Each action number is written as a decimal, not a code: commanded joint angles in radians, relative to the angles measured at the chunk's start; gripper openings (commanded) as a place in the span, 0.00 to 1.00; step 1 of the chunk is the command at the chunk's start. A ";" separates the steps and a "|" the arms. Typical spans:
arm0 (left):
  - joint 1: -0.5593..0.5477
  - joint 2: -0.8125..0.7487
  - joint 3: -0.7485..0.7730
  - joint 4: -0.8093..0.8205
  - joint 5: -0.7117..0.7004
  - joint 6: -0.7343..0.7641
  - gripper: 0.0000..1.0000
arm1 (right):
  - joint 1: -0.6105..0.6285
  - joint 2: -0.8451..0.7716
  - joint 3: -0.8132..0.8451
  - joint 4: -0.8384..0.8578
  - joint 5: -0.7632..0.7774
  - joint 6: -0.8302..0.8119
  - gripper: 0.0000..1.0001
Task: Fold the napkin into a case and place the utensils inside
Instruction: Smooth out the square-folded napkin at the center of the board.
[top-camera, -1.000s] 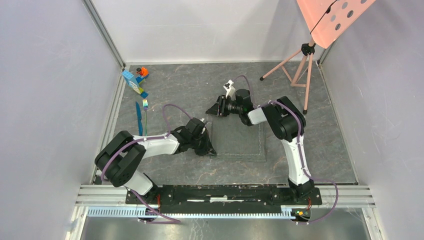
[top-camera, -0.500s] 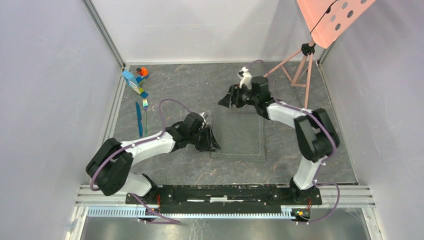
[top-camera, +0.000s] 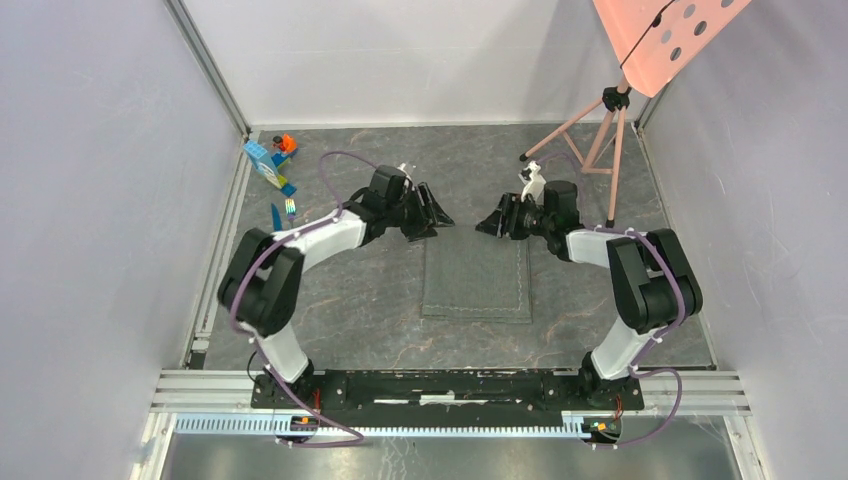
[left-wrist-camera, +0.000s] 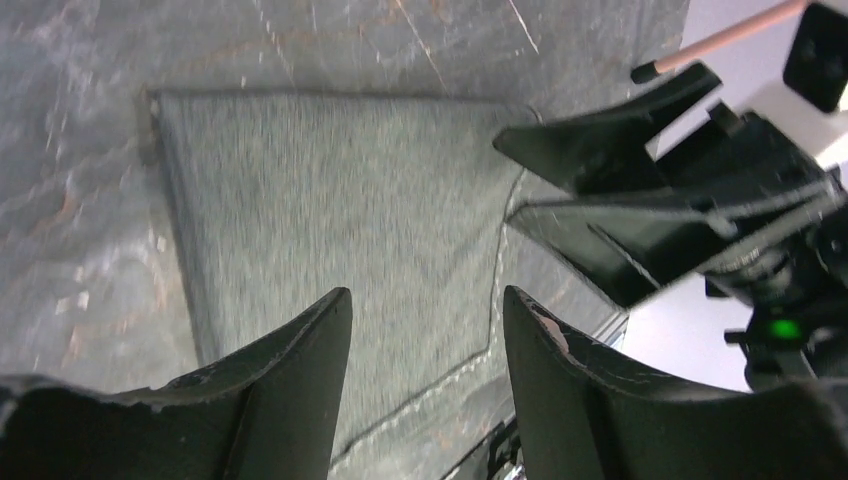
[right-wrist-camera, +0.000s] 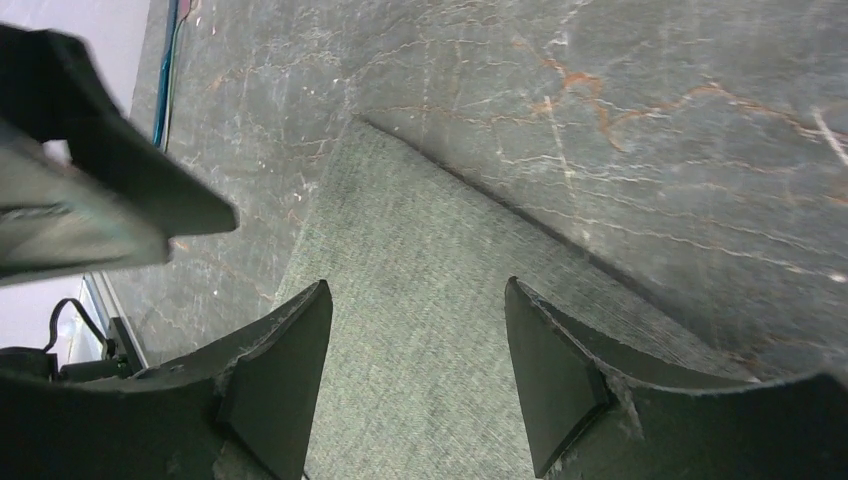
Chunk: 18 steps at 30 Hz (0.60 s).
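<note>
The dark grey napkin (top-camera: 476, 278) lies flat mid-table as a rectangle with a pale stitched line (left-wrist-camera: 495, 290). My left gripper (top-camera: 438, 216) hovers open at its far left corner, and the cloth (left-wrist-camera: 340, 220) shows between its empty fingers. Facing it, my right gripper (top-camera: 489, 223) stands open at the far right corner, over the cloth (right-wrist-camera: 430, 300), holding nothing. The utensils lie at the far left: a blue knife (top-camera: 277, 215) and a fork with a shiny head (top-camera: 290, 207), their lower parts hidden behind my left arm.
Blue and orange toy blocks (top-camera: 270, 160) sit in the far left corner. A tripod (top-camera: 592, 140) with a pink perforated panel (top-camera: 665, 35) stands at the far right. White walls close in the marbled table (top-camera: 350, 300) on three sides.
My left gripper opened and swung from the napkin's near left edge to its far left corner. My right gripper moved right to the far right corner. The napkin stays flat.
</note>
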 joint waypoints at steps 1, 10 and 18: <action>0.008 0.154 0.115 0.091 0.056 0.047 0.64 | -0.054 0.024 -0.049 0.147 -0.056 0.032 0.70; 0.090 0.346 0.138 0.075 0.025 0.029 0.65 | -0.151 0.097 -0.090 0.194 -0.061 0.032 0.69; 0.103 0.276 0.076 0.036 0.017 0.098 0.64 | -0.196 -0.012 -0.063 -0.048 0.094 -0.129 0.70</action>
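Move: The napkin's far left corner lies about 6 cm ahead of the left gripper, 3 cm to its left and 9 cm below. From the right gripper, the far right corner is some 9 cm to the right, 3 cm ahead and 5 cm lower. The napkin's middle sits about 6 cm back and 11 cm right of the left gripper, and some 9 cm back and 4 cm left of the right one. Lower the left gripper about 8 cm while reaching some 5 cm forward, open fingertips coming down on the napkin beside its far left corner, then hold there. Meanwhile carry the right gripper about 6 cm right along the far edge, sinking 3 to 4 cm until its open tips touch the cloth just short of the far right corner, swinging slightly clockwise. ##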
